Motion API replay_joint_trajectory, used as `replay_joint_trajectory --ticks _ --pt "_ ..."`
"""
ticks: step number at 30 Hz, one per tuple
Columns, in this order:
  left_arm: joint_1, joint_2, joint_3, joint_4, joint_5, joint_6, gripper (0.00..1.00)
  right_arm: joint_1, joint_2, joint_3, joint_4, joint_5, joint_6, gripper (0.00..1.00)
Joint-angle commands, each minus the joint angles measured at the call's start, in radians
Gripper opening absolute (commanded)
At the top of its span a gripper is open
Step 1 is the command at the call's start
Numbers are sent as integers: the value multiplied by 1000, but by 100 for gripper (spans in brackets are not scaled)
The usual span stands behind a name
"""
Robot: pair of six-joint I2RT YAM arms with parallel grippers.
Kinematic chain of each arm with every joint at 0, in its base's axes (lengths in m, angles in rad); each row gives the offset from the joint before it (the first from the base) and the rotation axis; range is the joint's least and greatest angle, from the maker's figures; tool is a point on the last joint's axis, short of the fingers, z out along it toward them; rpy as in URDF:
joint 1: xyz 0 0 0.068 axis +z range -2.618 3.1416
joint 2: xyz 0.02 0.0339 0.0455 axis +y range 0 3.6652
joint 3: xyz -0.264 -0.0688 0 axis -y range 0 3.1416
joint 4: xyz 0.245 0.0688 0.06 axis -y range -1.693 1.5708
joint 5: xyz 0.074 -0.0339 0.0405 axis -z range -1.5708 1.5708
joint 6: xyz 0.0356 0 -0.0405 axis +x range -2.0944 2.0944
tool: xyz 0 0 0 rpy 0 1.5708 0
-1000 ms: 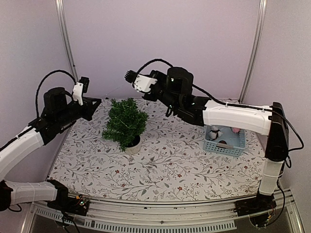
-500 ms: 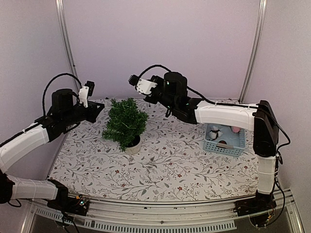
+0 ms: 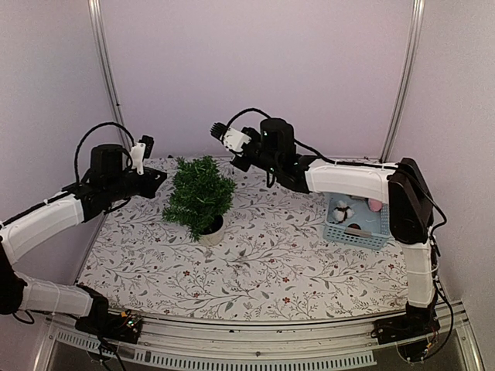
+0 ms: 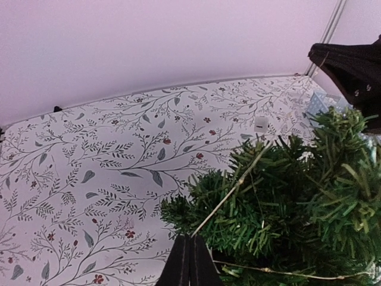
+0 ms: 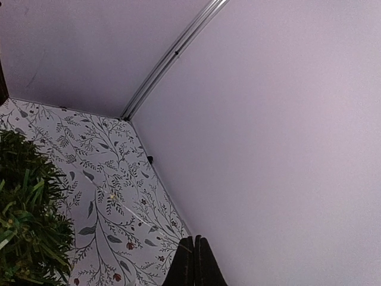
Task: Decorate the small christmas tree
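Note:
The small christmas tree [image 3: 199,197] stands in a white pot [image 3: 211,233] left of the table's middle, its green branches filling the lower right of the left wrist view [image 4: 286,190] and the edge of the right wrist view [image 5: 24,208]. A thin light wire [image 4: 238,182] with tiny beads lies across its branches. My left gripper [image 3: 158,176] hovers just left of the tree, shut [image 4: 190,239] on one end of the wire. My right gripper [image 3: 237,160] is behind and to the right of the tree top, shut [image 5: 193,239] on the wire [image 5: 113,195] running back towards the tree.
A blue basket [image 3: 356,239] holding a few ornaments sits at the table's right side. Lilac walls close in the back and both sides. The right arm's black wrist [image 4: 351,65] shows beyond the tree in the left wrist view.
The left gripper has moved right and down, closer to the tree. The right wrist has shifted slightly right and lower behind the tree top, its forearm swinging back.

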Motion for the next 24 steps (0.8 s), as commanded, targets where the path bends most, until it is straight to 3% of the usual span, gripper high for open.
replay_joint_trajectory --ticks 1,16,24 --pt "18 25 22 -25 -16 -11 0 -40 37 43 -13 -65 111 1" --pt "18 88 34 -33 29 -11 0 -77 89 -6 -65 -219 249 0" --pt "18 113 54 -23 38 -17 0 -107 88 -30 -86 -386 337 0"
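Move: The tree's foliage has its middle roughly 9 cm to the right of my left hand, about 3 cm nearer my base and some 5 cm lower; its pot stands about 11 cm right, 6 cm back and 19 cm below that hand. From my right hand the foliage lies about 9 cm left, 11 cm back and 11 cm down, with the pot some 7 cm left, 14 cm back and 25 cm down. I bring the light wire down across the far side of the tree, both grippers staying shut on its two stretches. My right hand leads, sinking about 8 cm beside the foliage while its fingers tip some 20 degrees downward and swing slightly counter-clockwise; my left hand sinks only 3 to 4 cm, easing a little forward as it tips slightly down. ##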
